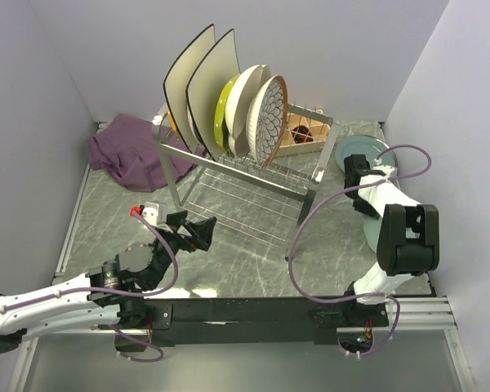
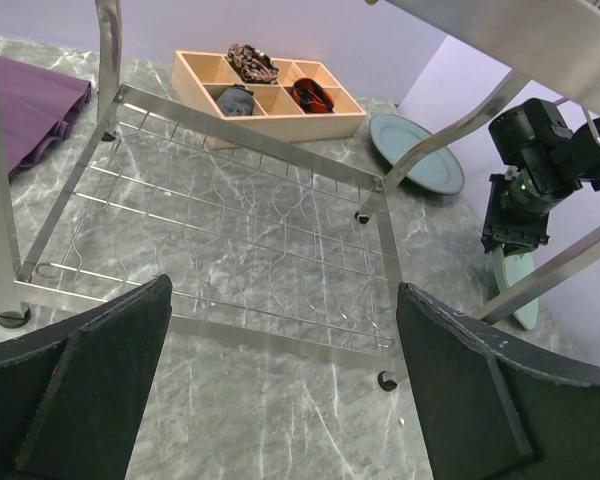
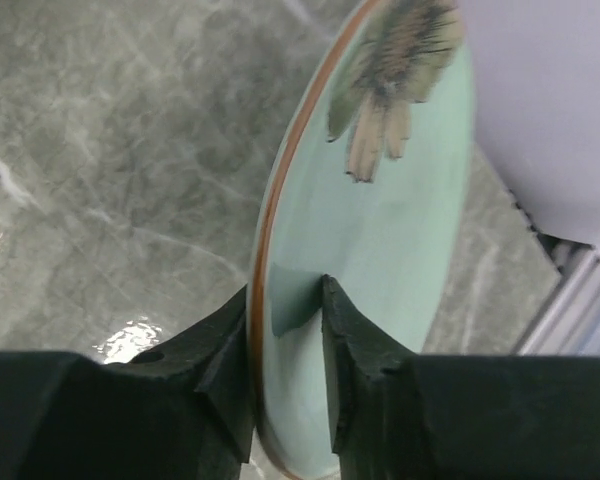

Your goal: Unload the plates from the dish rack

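The silver dish rack (image 1: 253,172) stands mid-table and holds two large cream square plates (image 1: 198,86), a yellow-green round plate (image 1: 225,110), a cream round plate (image 1: 250,104) and a brown-rimmed patterned plate (image 1: 270,120). A teal-grey plate (image 1: 361,151) lies flat on the table to the right. My right gripper (image 3: 285,285) is opening around the rim of the mint plate with a flower (image 3: 390,190), on edge low over the table at the right (image 2: 520,290). My left gripper (image 1: 198,231) is open and empty in front of the rack, facing its lower shelf (image 2: 230,312).
A wooden compartment box (image 1: 306,131) with small items sits behind the rack's right end. A purple cloth (image 1: 131,151) lies at the back left. A small white and red piece is mounted on the left arm. Walls close both sides.
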Motion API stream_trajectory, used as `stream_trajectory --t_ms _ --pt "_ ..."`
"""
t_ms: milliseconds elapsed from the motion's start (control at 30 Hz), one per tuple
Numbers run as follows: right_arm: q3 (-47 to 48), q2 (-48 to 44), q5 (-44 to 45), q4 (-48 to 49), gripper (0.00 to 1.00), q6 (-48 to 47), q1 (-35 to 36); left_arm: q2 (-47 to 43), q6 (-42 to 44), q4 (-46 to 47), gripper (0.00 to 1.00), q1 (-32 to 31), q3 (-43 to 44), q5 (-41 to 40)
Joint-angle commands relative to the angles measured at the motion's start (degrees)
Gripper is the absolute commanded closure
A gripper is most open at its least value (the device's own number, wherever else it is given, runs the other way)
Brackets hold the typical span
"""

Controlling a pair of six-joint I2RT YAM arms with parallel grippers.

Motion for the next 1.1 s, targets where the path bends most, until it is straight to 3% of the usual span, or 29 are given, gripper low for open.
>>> stream_trajectory --t_ms 0,400,700,1067 --pt "1.55 1.31 -5.47 5.27 0.64 1.27 -0.57 0.54 -0.48 1.80 0.00 -0.17 0.60 0.95" --pt "3.66 7.81 -6.71 5.28 0.55 1.70 -1.18 -0.25 -0.57 1.54 0.00 -0.17 0.34 0.42" --pt "3.39 9.48 -6.89 4.14 0.42 3.11 -2.76 -1.75 -0.66 1.54 0.00 -0.26 0.07 1.03" --pt "3.31 6.24 -7.59 2.64 0.30 3.46 -4.52 -0.96 -0.66 2.16 0.01 -0.17 -0.02 1.56"
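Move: On the table close under the right hand is the bare spot for the flowered plate it holds steeply tilted: roughly 4 cm back, 2 cm to its right and 6 cm below. The teal plate already lying there is about 15 cm ahead and 5 cm left, the wooden box some 20 cm ahead and 24 cm left, both 5 or 6 cm below. From the left hand the spot lies about 7 cm ahead, 53 cm right and 27 cm below. Lowering the flowered plate's held rim towards the bare table just nearer than the teal plate, the right hand sinks about 4.5 cm, easing roughly 1.5 cm forward as it goes. All the while the fingers spread, from about a third to two-thirds open, loosening their hold around the brown rim, and the hand tilts slightly, its left side rising some 8 degrees. ##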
